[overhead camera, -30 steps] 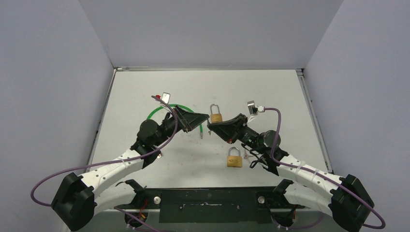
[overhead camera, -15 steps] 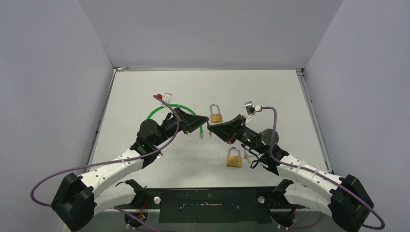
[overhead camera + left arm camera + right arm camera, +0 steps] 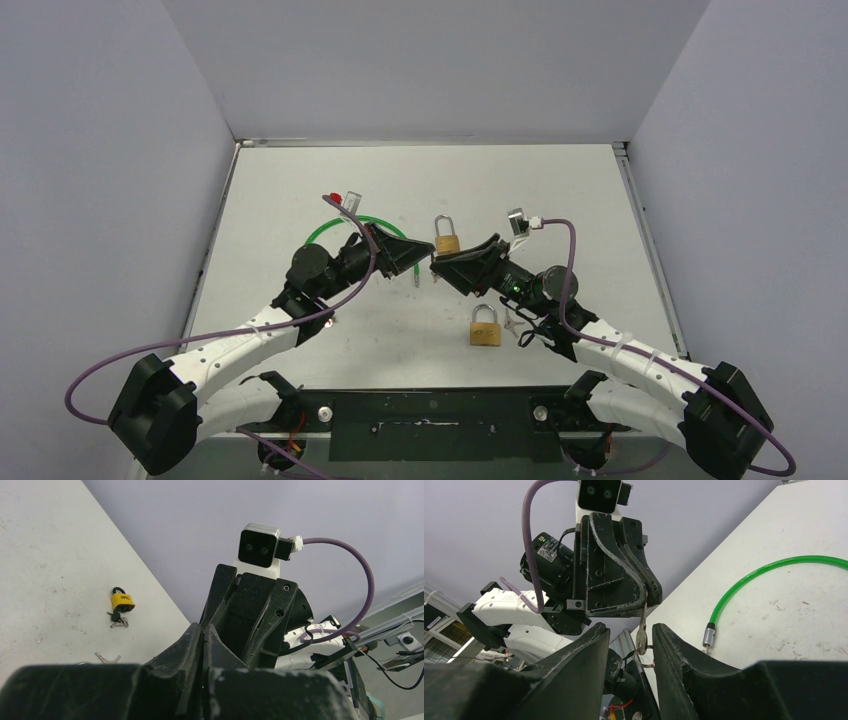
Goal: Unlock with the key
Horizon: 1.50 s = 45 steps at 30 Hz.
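The two grippers meet tip to tip above the table's middle. In the right wrist view a small silver key (image 3: 642, 630) with a ring (image 3: 644, 660) hangs from the shut tips of my left gripper (image 3: 648, 599). It hangs between the open fingers of my right gripper (image 3: 630, 626), close to the right finger; I cannot tell whether it touches. From above, the left gripper (image 3: 424, 258) faces the right gripper (image 3: 438, 264). One brass padlock (image 3: 446, 238) lies just behind them, another (image 3: 485, 328) lies nearer. The left wrist view shows my left gripper (image 3: 205, 629) pressed shut, the key hidden.
A green cable loop (image 3: 352, 222) lies behind the left gripper, its metal end (image 3: 708, 635) on the table. In the left wrist view a yellow padlock (image 3: 122, 601) has keys (image 3: 118, 622) beside it, and a loose key (image 3: 107, 657) lies nearer.
The left gripper has shut on the key, and the right gripper, shut before, has opened. Both arms have shifted only slightly.
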{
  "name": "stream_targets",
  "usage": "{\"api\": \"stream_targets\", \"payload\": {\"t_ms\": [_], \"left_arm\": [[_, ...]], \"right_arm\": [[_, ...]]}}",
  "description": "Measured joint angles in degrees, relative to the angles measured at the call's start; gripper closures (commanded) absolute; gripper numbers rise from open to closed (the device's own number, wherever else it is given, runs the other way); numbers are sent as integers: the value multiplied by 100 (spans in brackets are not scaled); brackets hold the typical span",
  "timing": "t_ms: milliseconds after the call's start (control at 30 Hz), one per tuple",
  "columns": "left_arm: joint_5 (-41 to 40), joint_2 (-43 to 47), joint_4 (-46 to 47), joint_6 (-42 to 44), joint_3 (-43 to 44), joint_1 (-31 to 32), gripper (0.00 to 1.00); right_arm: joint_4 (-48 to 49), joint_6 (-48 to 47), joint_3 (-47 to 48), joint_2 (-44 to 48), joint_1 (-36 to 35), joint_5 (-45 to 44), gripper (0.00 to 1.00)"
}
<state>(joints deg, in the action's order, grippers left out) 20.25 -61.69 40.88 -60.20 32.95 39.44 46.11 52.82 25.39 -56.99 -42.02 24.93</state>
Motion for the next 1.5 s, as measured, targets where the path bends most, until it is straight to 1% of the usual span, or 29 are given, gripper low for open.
{"api": "stream_targets", "payload": {"t_ms": [67, 133, 200, 333, 400, 467, 533, 667, 800, 900, 933, 1067, 1233, 1267, 1333, 1400, 1433, 1500], "left_arm": [[0, 0, 0, -2, 0, 0, 100], [0, 0, 0, -4, 0, 0, 100], [0, 0, 0, -13, 0, 0, 100], [-2, 0, 2, -44, 0, 0, 100], [-4, 2, 4, -57, -2, 0, 100], [-7, 4, 4, -59, -2, 0, 100], [-7, 20, 4, -61, -2, 0, 100], [-9, 79, 13, -59, -2, 4, 100], [-31, 94, 57, -57, -22, 4, 100], [-55, 101, 98, -57, -46, 4, 100], [-66, 109, 105, -59, -57, 4, 100], [-105, 166, 131, -50, -81, -2, 100], [-127, 249, 129, -33, -83, -15, 100], [-127, 260, 125, -33, -83, -13, 92], [-144, 282, 74, 2, -83, -15, 72], [-254, 361, -90, 107, -83, -24, 58], [-356, 431, -254, 188, -81, -28, 47], [-658, 577, -778, 422, -26, -31, 35]], "right_arm": [[57, 39, 0, 0, 0, -9, 66], [79, 50, 0, 0, 0, -26, 71], [85, 63, 0, 0, 0, -55, 73], [81, 63, 0, 0, 0, -63, 71], [83, 63, 0, 0, 0, -63, 72], [85, 66, 0, 0, 0, -63, 80], [87, 70, -2, -2, 0, -66, 84], [103, 109, -9, -4, 4, -68, 83], [170, 166, -9, -55, 4, -61, 75], [184, 205, -9, -122, 4, -42, 76], [186, 208, -9, -133, 4, -42, 78], [205, 223, -9, -155, 4, -39, 100], [354, 260, -9, -155, 4, -37, 100], [363, 260, -9, -155, 4, -37, 100], [348, 238, -9, -149, 4, -39, 100], [236, 184, -11, -107, 33, -66, 100], [146, 149, -15, -59, 66, -90, 100], [-68, 50, -42, 74, 164, -151, 100]]}}
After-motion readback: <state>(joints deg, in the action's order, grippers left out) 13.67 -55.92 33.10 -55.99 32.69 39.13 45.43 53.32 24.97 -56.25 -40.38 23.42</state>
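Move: The key stands in the small gap between my fingertips. My shut left fingers still hold its blade, its middle roughly 1 cm to their right, 1 cm back and 2 cm lower. From my part-open right fingers it lies about 1 cm ahead, 1 cm left and 1 cm higher. On the table some 27 cm below the right hand, the far brass padlock lies about 20 cm ahead and 4 cm right, the big brass padlock 4 cm back and 12 cm right, and the cable's free end 9 cm ahead and 4 cm left. With my left hand keeping the key almost still, I narrow my right fingers around its bow end in stages, almost in place, until they pinch it shut. My left hand eases up by about 1.5 cm, then opens to nearly half, lets go of the blade and slips off leftward about 2 cm, slightly forward and back down. The right hand starts to draw off rightward and forward, about 1 cm. ##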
